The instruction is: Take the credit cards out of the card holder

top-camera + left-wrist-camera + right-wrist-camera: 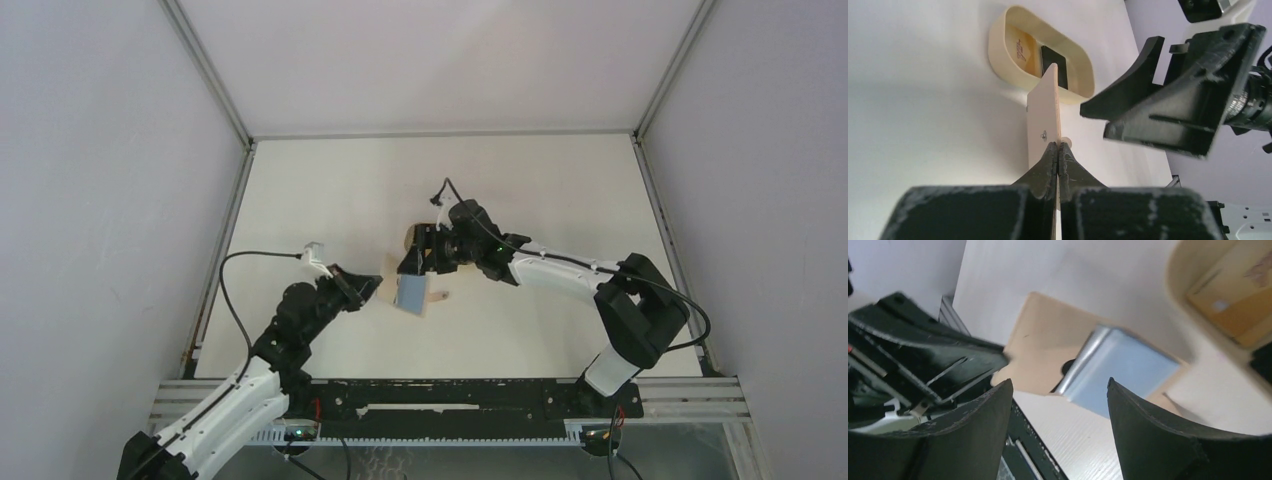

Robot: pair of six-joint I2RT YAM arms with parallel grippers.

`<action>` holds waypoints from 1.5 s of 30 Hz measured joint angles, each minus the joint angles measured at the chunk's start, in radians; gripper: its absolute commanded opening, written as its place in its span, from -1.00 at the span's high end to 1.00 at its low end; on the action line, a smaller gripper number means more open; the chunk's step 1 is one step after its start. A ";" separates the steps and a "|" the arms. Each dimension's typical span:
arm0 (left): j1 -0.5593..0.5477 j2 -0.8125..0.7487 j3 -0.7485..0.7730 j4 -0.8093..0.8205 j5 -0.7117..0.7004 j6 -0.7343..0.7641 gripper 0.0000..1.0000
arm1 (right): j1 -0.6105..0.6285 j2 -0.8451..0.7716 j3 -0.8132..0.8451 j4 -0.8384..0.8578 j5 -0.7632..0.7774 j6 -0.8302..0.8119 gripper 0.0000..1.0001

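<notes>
My left gripper (1058, 146) is shut on the edge of the tan card holder (1045, 112), holding it off the table next to its snap. The holder (1043, 347) hangs open, and a light blue credit card (1125, 367) sticks partly out of its pocket. My right gripper (1059, 385) is open just in front of that card, one finger on each side, not touching it. From above, the right gripper (413, 262) hovers over the blue card (409, 292). A black credit card (1054, 67) lies in the oval tray.
The tan oval tray (998, 47) sits on the table just beyond the holder, under the right wrist (470, 240). It also holds a yellowish flat item (1233, 300). Grey walls enclose the table on three sides, and a metal rail (450, 395) runs along the near edge.
</notes>
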 measured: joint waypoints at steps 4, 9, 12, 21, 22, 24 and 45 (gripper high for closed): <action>0.004 0.049 0.015 0.008 0.001 0.013 1.00 | -0.045 0.000 -0.015 0.051 -0.003 0.021 -0.54; 0.005 0.137 0.002 0.012 0.000 0.017 1.00 | -0.022 0.000 -0.024 0.075 -0.005 0.026 -0.54; 0.005 0.158 -0.010 0.015 -0.003 0.024 1.00 | -0.003 0.000 -0.068 0.105 -0.006 0.042 -0.52; 0.005 0.155 -0.038 0.016 -0.029 0.031 1.00 | 0.016 0.076 -0.203 0.145 -0.013 0.110 -0.50; 0.005 0.155 -0.039 0.014 -0.032 0.031 1.00 | 0.016 0.084 -0.204 0.146 -0.013 0.111 -0.50; 0.005 0.155 -0.039 0.008 -0.037 0.031 0.98 | 0.016 0.095 -0.204 0.151 -0.013 0.113 -0.50; 0.006 0.212 -0.070 0.043 -0.035 0.013 0.83 | 0.015 0.131 -0.203 0.203 -0.048 0.130 -0.49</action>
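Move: The open card holder hangs raised by its left edge in the shut left fingers, its middle some 5 cm right of that hand, 2 cm back and 4 cm lower; the table spot for it lies about 12 cm below the hand, 4 cm right and 1 cm back. From the open right hand its middle is roughly 3 cm back, straight below by 4 cm sideways-level. The card tray stands 8 cm ahead of the right hand, 7 cm right and 11 cm below. The card holder is brought down about 8 cm to the table by the left hand, quickly and then slower, with a slight tilt of some 15 degrees, before the left fingers part to roughly a quarter around its raised left edge. The right hand, after a short dip forward, goes down about 9 cm and back 3–4 cm over the blue pocket, tipping slightly and staying wide open, then holds there. ##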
